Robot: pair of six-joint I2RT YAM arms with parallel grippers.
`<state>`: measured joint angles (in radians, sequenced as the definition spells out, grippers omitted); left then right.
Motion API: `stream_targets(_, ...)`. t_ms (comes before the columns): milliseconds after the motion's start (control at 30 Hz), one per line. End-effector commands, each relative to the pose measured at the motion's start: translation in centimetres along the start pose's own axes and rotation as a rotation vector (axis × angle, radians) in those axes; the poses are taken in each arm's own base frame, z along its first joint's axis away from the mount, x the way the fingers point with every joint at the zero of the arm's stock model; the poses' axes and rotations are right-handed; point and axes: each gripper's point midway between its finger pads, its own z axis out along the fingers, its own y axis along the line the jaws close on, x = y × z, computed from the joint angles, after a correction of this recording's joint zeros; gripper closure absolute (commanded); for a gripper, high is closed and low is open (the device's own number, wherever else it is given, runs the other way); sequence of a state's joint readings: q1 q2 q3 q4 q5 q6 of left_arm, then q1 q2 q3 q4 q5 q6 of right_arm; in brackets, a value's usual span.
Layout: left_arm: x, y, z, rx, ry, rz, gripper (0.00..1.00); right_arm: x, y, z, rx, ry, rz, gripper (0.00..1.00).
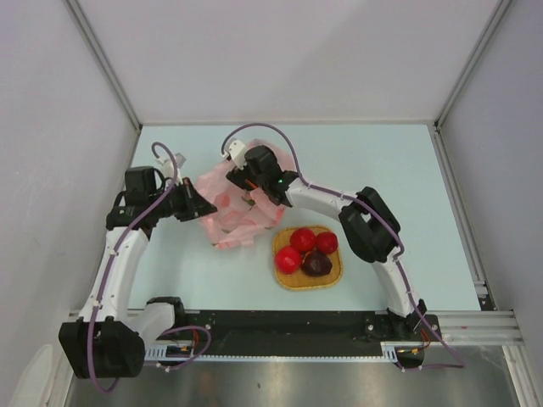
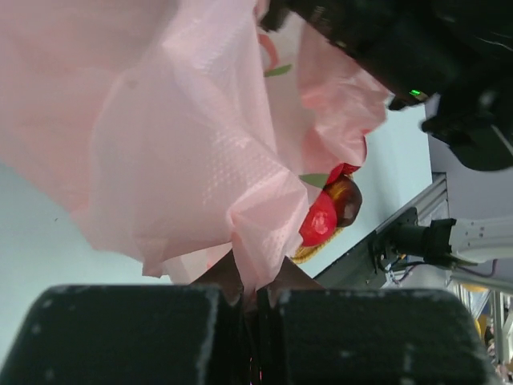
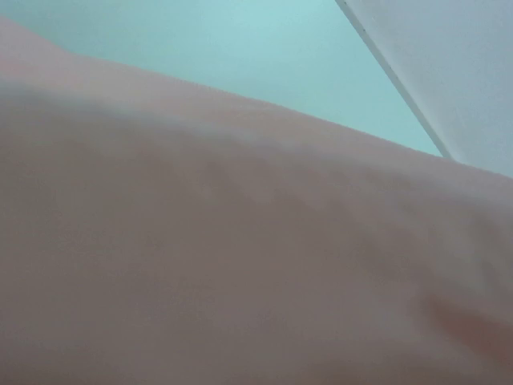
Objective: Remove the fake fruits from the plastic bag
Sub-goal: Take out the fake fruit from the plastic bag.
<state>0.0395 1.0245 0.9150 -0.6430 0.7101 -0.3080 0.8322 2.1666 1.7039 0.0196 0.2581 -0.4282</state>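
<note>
The pink plastic bag (image 1: 237,208) lies crumpled on the table between the arms. My left gripper (image 1: 206,206) is shut on a fold of the bag's left edge (image 2: 256,241). My right gripper (image 1: 246,188) reaches into the bag from above; its fingers are hidden by pink plastic (image 3: 240,265), which fills the right wrist view. Three red fruits (image 1: 304,238) and one dark purple fruit (image 1: 317,264) lie on the woven mat (image 1: 333,277) in front of the bag. A red fruit (image 2: 319,220) and the purple one (image 2: 346,200) also show in the left wrist view. The orange and green fruits are hidden.
The metal rail (image 1: 280,326) with the arm bases runs along the near edge. White walls stand on three sides. The right arm's elbow (image 1: 369,225) hangs just right of the mat.
</note>
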Motion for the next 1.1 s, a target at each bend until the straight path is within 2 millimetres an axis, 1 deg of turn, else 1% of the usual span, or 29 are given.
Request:
stream_targets(0, -1.3, -2.4, -0.4, 0.090, -0.016, 0.113, 1.00, -1.7, -1.9, 1.8, 0.039, -0.047, 0.017, 0.00)
stream_targets(33, -1.3, -2.4, -0.3, 0.091, -0.012, 0.112, 1.00, -1.5, -2.1, 2.2, 0.035, -0.043, 0.021, 0.00)
stream_targets(67, -1.3, -2.3, -0.2, 0.090, -0.007, 0.109, 1.00, -0.7, -1.9, 3.0, 0.014, -0.033, 0.028, 0.00)
stream_targets(100, -1.1, -2.3, -0.1, 0.095, 0.004, 0.106, 1.00, -0.8, -2.4, 3.3, 0.023, -0.033, 0.040, 0.00)
stream_targets(133, -1.2, -2.3, -0.1, 0.097, 0.008, 0.106, 1.00, -0.6, -2.4, 3.6, 0.027, -0.030, 0.042, 0.00)
stream_targets(167, -1.1, -2.2, 0.0, 0.095, 0.014, 0.103, 1.00, 0.2, -2.4, 4.3, 0.023, -0.018, 0.042, 0.00)
stream_targets(200, -1.0, -2.2, 0.0, 0.096, 0.024, 0.105, 1.00, 0.4, -2.4, 4.5, 0.022, -0.013, 0.050, 0.00)
stream_targets(233, -1.2, -2.3, -0.1, 0.095, 0.024, 0.111, 0.99, 0.3, -2.5, 4.8, 0.028, -0.016, 0.059, 0.00)
stream_targets(267, -1.3, -2.2, 0.0, 0.093, 0.029, 0.114, 1.00, 0.9, -2.3, 5.2, 0.024, -0.007, 0.068, 0.00)
stream_targets(300, -1.3, -2.0, 0.1, 0.084, 0.039, 0.116, 1.00, 1.9, -2.1, 5.2, 0.007, 0.027, 0.072, 0.00)
stream_targets(333, -1.6, -2.1, 0.0, 0.085, 0.036, 0.124, 1.00, 1.9, -1.6, 5.4, -0.018, 0.025, 0.094, 0.00)
stream_targets(400, -1.7, -1.9, 0.3, 0.083, 0.049, 0.124, 1.00, 2.6, -0.8, 5.4, -0.056, 0.046, 0.112, 0.00)
stream_targets(500, -2.1, -1.9, 0.4, 0.080, 0.048, 0.127, 1.00, 3.3, 0.9, 5.2, -0.125, 0.070, 0.159, 0.00)
stream_targets(533, -2.2, -1.8, 0.5, 0.079, 0.047, 0.128, 1.00, 3.1, 1.8, 5.0, -0.167, 0.069, 0.179, 0.00)
stream_targets(600, -2.2, -1.7, 0.6, 0.079, 0.047, 0.121, 1.00, 3.8, 2.9, 4.8, -0.201, 0.088, 0.178, 0.00)
stream_targets(633, -2.2, -1.5, 0.8, 0.074, 0.048, 0.116, 1.00, 3.5, 3.4, 4.5, -0.209, 0.087, 0.172, 0.01)
stream_targets(700, -2.3, -1.5, 0.9, 0.075, 0.044, 0.110, 1.00, 3.4, 3.8, 4.4, -0.219, 0.081, 0.150, 0.07)
stream_targets(733, -2.2, -1.4, 1.0, 0.075, 0.046, 0.108, 1.00, 2.7, 3.8, 4.1, -0.227, 0.067, 0.142, 0.10)
stream_targets(767, -2.3, -1.2, 1.1, 0.068, 0.040, 0.108, 1.00, 2.4, 3.8, 4.0, -0.233, 0.056, 0.125, 0.17)
stream_targets(800, -2.3, -1.1, 1.2, 0.067, 0.039, 0.106, 1.00, 1.8, 3.6, 3.7, -0.232, 0.045, 0.121, 0.20)
stream_targets(833, -2.4, -1.0, 1.4, 0.066, 0.036, 0.103, 1.00, 0.3, 3.6, 3.0, -0.263, 0.012, 0.123, 0.23)
stream_targets(867, -2.7, -0.9, 1.6, 0.069, 0.031, 0.099, 1.00, -0.2, 3.4, 2.5, -0.273, 0.001, 0.122, 0.27)
stream_targets(933, -3.2, -1.0, 1.8, 0.074, 0.023, 0.101, 1.00, -1.2, 3.7, 1.6, -0.315, -0.022, 0.123, 0.31)
stream_targets(967, -3.5, -0.8, 2.2, 0.074, 0.024, 0.101, 1.00, -2.1, 3.3, 0.7, -0.326, -0.034, 0.124, 0.34)
stream_targets(1033, -4.4, -0.8, 2.5, 0.076, 0.011, 0.109, 1.00, -2.6, 3.6, -0.4, -0.363, -0.040, 0.108, 0.37)
stream_targets(1067, -4.8, -0.9, 2.7, 0.078, 0.006, 0.100, 1.00, -3.4, 3.4, -1.6, -0.380, -0.051, 0.099, 0.40)
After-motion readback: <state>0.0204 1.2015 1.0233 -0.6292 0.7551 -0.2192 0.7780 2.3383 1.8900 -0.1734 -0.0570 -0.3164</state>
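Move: Inside the pink plastic bag, the fruit that the right hand is after lies some 7 cm below its fingers, about 1 cm ahead and 2 cm to the left. A green leaf shows 6 cm back, 1 cm right and 9 cm down; the bag rim pinched by the left hand is some 20 cm back and 7 cm left, a bit higher. The basket sits 24 cm back and 14 cm right. From the left hand that fruit is about 20 cm ahead, 6 cm right and well below. Reaching about 4 cm deeper forward into the bag with wide-open fingers, the right hand sinks as it goes, then draws back some 5 cm while going on down to about 7 cm in all, drifting left and tipping nearly 20 degrees fingertips-down. Late on, its fingers close part-way onto the fruit. The left hand keeps its pinch on the bag rim and takes it about 3 cm forward. ##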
